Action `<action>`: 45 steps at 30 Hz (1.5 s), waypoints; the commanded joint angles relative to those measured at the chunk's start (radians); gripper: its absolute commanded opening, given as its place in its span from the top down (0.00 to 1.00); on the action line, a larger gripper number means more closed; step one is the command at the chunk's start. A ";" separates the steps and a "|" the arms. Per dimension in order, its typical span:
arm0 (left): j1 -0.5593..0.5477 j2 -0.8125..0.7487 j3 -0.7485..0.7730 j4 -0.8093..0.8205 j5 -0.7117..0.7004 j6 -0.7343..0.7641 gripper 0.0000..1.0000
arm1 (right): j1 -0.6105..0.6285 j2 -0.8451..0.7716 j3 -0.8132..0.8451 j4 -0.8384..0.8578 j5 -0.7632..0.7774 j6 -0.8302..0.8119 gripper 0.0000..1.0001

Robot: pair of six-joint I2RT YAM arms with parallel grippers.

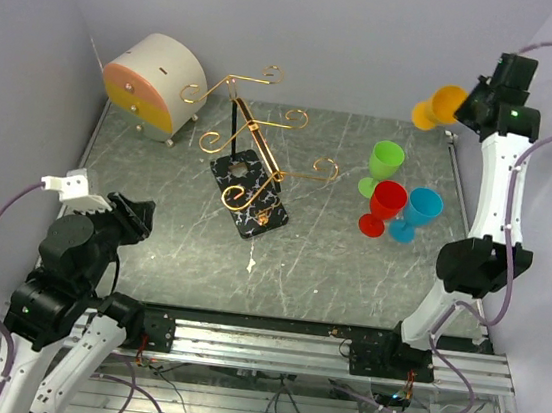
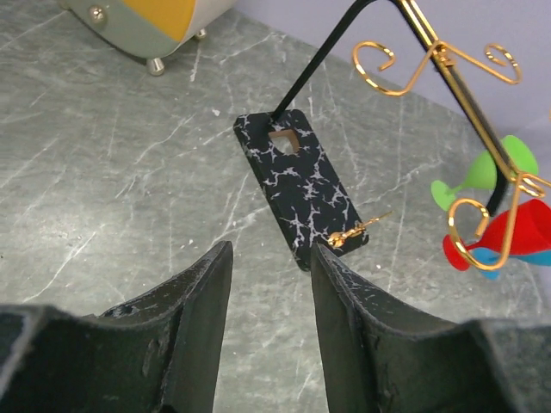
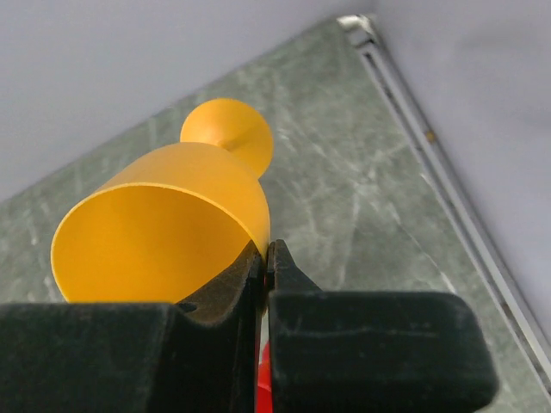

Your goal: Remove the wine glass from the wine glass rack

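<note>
The wine glass rack [image 1: 252, 158] stands mid-table, gold scroll arms on a black post and a black veined base [image 2: 301, 185]; nothing hangs from its arms. High above the table's back right corner, my right gripper [image 1: 466, 107] is shut on the rim of an orange wine glass [image 1: 437, 107]. In the right wrist view one finger lies inside the orange wine glass [image 3: 172, 224] and the other outside, with its foot pointing away. My left gripper [image 2: 270, 258] hovers open over bare table at the near left, just short of the rack's base, with nothing between its fingers.
Green [image 1: 383, 166], red [image 1: 385, 208] and blue [image 1: 417, 214] wine glasses stand together right of the rack. A round beige-and-orange drawer box [image 1: 153, 85] sits at the back left. The table's metal edge rail [image 3: 448, 163] runs along the right side.
</note>
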 commanded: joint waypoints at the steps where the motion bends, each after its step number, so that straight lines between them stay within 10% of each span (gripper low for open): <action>1: -0.003 -0.010 -0.043 0.027 -0.050 0.025 0.48 | -0.065 0.010 -0.013 -0.006 -0.018 0.051 1.00; 31: -0.003 -0.049 -0.058 -0.007 -0.132 -0.025 0.49 | -0.107 0.065 -0.401 -0.004 -0.023 -0.001 1.00; 37: -0.002 -0.050 -0.056 -0.010 -0.135 -0.030 0.48 | -0.107 0.028 -0.378 0.006 -0.038 0.004 0.48; 45: -0.003 -0.040 -0.057 -0.018 -0.141 -0.036 0.48 | -0.093 -0.123 -0.353 0.036 -0.029 0.011 0.44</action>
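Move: The right hand holds the orange wine glass by its rim; the free spot where it is to stand lies about 5 cm back, level sideways, with the standing glass's middle some 27 cm below the hand. The green glass stands about 9 cm left of that spot, the blue one about 9 cm back and 1 cm right of it, the red one about 8 cm back and 8 cm left. From the left hand the spot is roughly 26 cm ahead, 59 cm right and 22 cm down. Rightward for about 4 cm, then down some 20 cm and slightly back, the right hand lowers the orange glass behind the blue one and beside the green, tipping its fingers about 30 degrees further down to bring the foot under the bowl. Once down, the fingers open from the rim and the hand lifts away about 4 cm. ##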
